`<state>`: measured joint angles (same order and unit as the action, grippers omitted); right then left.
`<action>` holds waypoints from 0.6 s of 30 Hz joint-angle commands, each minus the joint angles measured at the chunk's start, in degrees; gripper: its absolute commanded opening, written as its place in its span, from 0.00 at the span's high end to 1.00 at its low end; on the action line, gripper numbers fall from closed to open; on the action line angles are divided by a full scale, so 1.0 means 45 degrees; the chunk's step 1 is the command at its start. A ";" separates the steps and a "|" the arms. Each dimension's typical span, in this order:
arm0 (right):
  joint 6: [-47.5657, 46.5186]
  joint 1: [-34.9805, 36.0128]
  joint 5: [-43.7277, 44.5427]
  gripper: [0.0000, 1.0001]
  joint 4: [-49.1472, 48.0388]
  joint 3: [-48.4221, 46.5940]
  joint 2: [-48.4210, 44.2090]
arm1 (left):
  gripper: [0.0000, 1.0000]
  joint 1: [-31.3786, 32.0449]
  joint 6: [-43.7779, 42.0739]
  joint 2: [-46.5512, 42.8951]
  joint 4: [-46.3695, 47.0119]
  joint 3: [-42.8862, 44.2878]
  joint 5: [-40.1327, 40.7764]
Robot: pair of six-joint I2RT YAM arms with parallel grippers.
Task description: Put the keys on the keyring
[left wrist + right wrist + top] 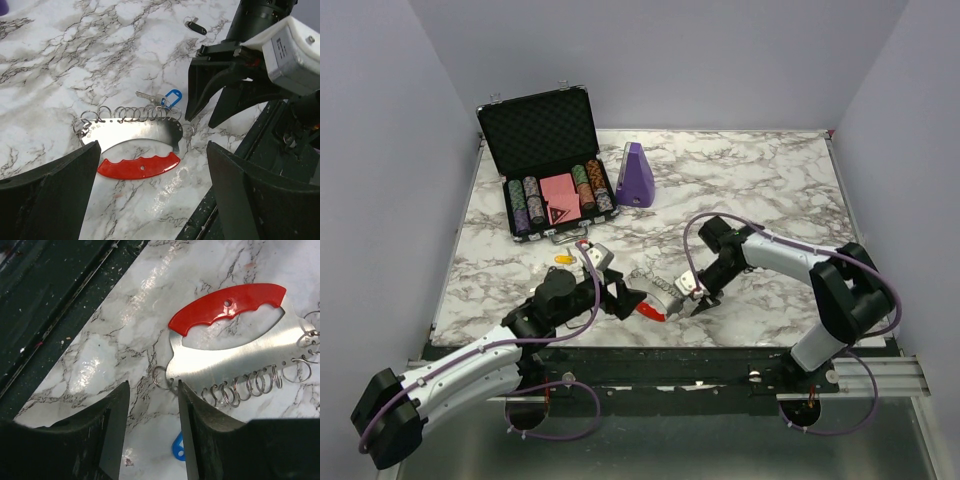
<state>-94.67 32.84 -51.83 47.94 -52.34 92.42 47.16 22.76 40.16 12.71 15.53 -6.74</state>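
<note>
The keyring point(135, 131) lies flat on the marble: a silvery plate with a row of small rings and a red plastic arc point(139, 166). A silver key with a blue tag point(170, 97) lies just beyond the rings. A slim black key point(196, 26) rests farther off, and a yellow-tagged key point(562, 258) sits by the left arm. My left gripper point(155, 195) hovers wide open above the red arc, holding nothing. My right gripper point(152, 385) is open at the plate's end ring point(161, 377), one finger point(200, 425) over the plate's edge and partly covering the blue tag point(177, 447).
An open black case point(540, 125) with poker chips and cards stands at the back left, with a purple wedge-shaped object point(637, 175) beside it. The table's dark front rail point(670, 360) runs just in front of both grippers, on the near side of the table. The two grippers face each other closely across the keyring point(655, 300).
</note>
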 commanded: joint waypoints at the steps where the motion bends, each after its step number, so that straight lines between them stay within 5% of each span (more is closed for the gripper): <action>1: -0.0114 0.0806 0.1282 0.50 -0.0985 0.0029 0.0457 | 0.05 -0.0167 -0.0078 0.0001 -0.0207 0.0396 -0.0473; 12: 0.0355 0.1491 0.3060 0.59 -0.2548 0.0400 0.0829 | 0.05 -0.0265 -0.0039 -0.0272 -0.0246 0.0299 -0.0650; 18: 0.0667 0.1491 0.2771 0.81 -0.2355 0.0088 0.0810 | 0.05 -0.0265 0.0000 -0.0467 -0.0402 0.0319 -0.0670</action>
<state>-92.53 39.16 -41.28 37.93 -51.37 95.37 46.13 22.70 39.18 11.29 15.75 -8.47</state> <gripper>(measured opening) 0.254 0.946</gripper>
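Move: The loose ring at the near right end of the metal plate lies about 4 cm below the right fingertips, roughly 2 cm ahead and 1 cm left. From that hand, the plate's middle is some 5 cm ahead and 6 left, its red handle 2 cm ahead and 9 left, and the blue key tag 6 cm ahead and 2 right, all near table height. The ring is about 10 cm right of the left hand, level with it fore and aft, and 14 cm below. The right fingertips close around the ring at the plate's end, bringing it between the pads as their half-open gap narrows to about a quarter. To get there the hand sinks about 3 cm and eases left, then slides a little over 1 cm forward low over the table, the fingers tipping some 10 degrees more steeply down. ##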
